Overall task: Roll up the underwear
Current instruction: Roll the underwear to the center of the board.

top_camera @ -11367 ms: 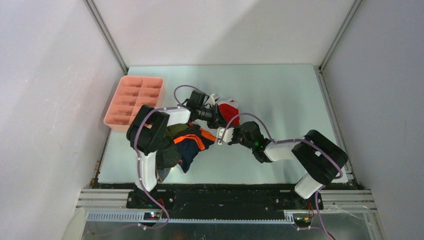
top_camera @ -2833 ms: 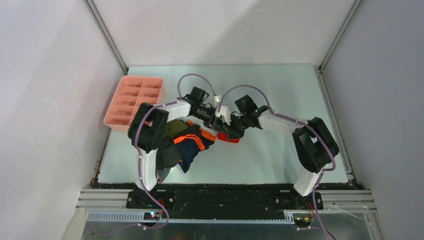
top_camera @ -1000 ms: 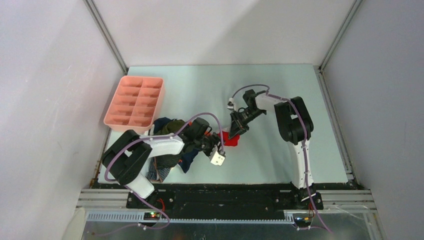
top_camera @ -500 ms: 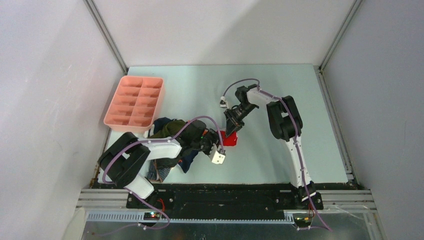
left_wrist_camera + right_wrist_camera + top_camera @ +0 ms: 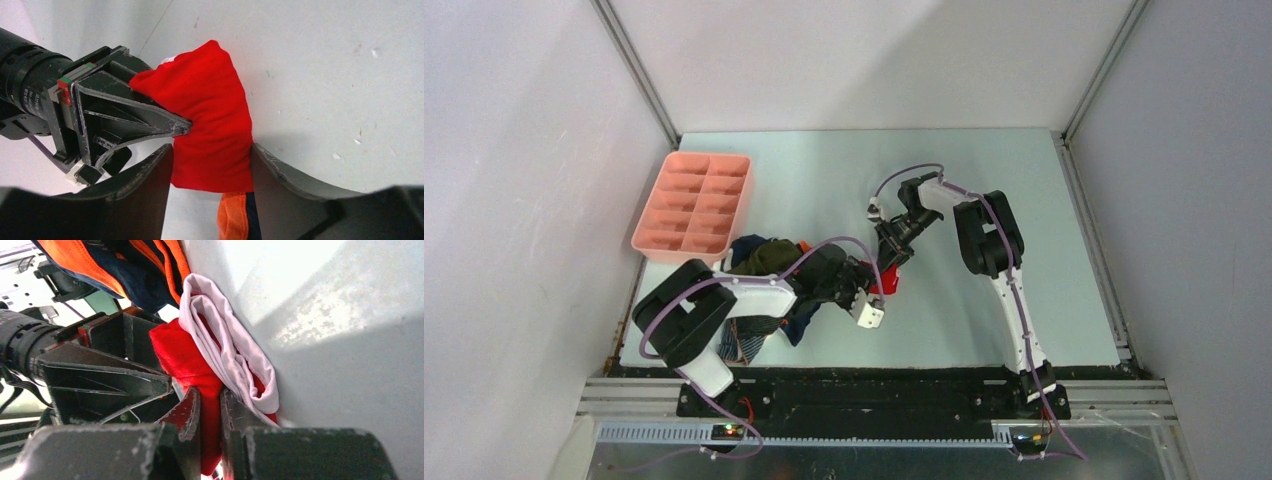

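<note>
A folded red underwear with a white band (image 5: 887,284) lies on the table in the middle. My right gripper (image 5: 890,262) comes at it from the far side and is shut on a fold of the red cloth (image 5: 175,355), with the white band (image 5: 227,357) bunched against one finger. My left gripper (image 5: 211,148) stands open from the near side. Its two fingers sit on either side of the red underwear (image 5: 215,117), right at its edges. A navy underwear with an orange band (image 5: 235,222) shows just under the left fingers.
A heap of other underwear (image 5: 767,257), olive, navy with orange and grey striped, lies under the left arm at the table's left. The navy and orange ones (image 5: 125,270) sit close to the left of the red one. A pink compartment tray (image 5: 667,235) stands at the far left.
My left gripper has moved down from the near side onto the red underwear, with its jaws widening. The right gripper has moved down, turned and taken a new hold.
</note>
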You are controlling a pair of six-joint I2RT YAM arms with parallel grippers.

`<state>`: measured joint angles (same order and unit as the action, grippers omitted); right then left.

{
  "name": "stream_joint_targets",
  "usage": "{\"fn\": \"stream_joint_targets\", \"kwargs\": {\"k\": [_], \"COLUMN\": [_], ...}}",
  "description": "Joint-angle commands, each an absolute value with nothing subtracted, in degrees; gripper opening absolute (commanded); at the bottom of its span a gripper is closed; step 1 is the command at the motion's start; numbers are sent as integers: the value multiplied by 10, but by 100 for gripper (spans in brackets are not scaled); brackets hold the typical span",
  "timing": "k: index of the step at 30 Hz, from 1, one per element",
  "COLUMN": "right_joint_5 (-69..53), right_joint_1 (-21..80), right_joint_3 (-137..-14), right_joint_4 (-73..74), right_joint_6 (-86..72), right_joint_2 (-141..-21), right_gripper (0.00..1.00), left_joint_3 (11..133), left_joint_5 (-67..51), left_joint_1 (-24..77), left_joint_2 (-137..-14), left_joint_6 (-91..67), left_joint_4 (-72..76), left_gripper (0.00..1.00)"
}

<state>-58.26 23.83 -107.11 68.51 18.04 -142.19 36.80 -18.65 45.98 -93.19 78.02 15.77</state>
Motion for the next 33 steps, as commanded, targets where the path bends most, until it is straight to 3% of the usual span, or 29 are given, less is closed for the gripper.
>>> {"fn": "stream_joint_targets", "kwargs": {"k": [1,4,7,9,11,12,13,14,16,21,26,30,33], "right_joint_5": [-522,-525,-527,-526,-523,-523,-523,-524,-530,-510,-338,-291,-380], "right_joint_1": [249,248,248,249,248,246,242,235,219,141,73,63,25], "right_joint_3": [-1064,-1064,-1064,-1065,-1065,-1066,-1065,-1062,-1053,-958,-673,-608,-593], "right_joint_4": [681,685,687,687,683,683,677,672,647,462,81,102,215], "right_joint_6": [196,200,203,202,199,202,205,206,200,136,42,78,104], "right_joint_2": [-1465,-1467,-1467,-1466,-1462,-1457,-1439,-1428,-1374,-1176,-876,-768,-730], "right_gripper": [1,3,5,9,21,37,46,68,96,99,100,99,96], "left_joint_3": [370,373,404,421,453,465,488,499,532,648,720,738,727], "left_joint_5": [-126,-83,-20,-5,-3,-3,-3,-7,-30,-124,-178,-291,-383], "left_joint_1": [482,493,505,511,513,513,514,514,514,514,512,497,484], "left_joint_2": [-974,-1000,-1031,-1048,-1066,-1070,-1076,-1077,-1078,-1090,-1121,-1148,-1167], "left_joint_6": [813,839,824,819,796,780,774,764,759,733,703,592,521], "left_joint_4": [111,87,30,12,-16,-27,-52,-81,-143,-329,-455,-496,-477], "left_gripper": [58,47,27,17,7,3,1,0,0,0,0,0,0]}}
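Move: The left hand, its open fingers straddling the folded red underwear, has the cloth's middle about 3 cm to its right and 2 cm below. The orange-trimmed navy shirt lies some 12 cm to its left and 4 cm nearer the base, the olive garment roughly 21 cm left and 3 cm farther out. From the right hand, still pinching the cloth's outer side, the underwear's middle is about 2 cm back, level sideways and 1 cm lower. The left hand sinks about 2 cm, closes its fingers from well open and pinches the red underwear, then, with that grip kept, shifts some 2 cm to the right and eases forward and back again while its wrist tips roughly 30 degrees so the fingers point more steeply down. The right hand holds its pinch until the left has nearly closed, then opens wide, lets go of the cloth and sweeps away faster and faster, up nearly 20 cm, about 16 cm to the right and some 8 cm forward, clear of the underwear. ##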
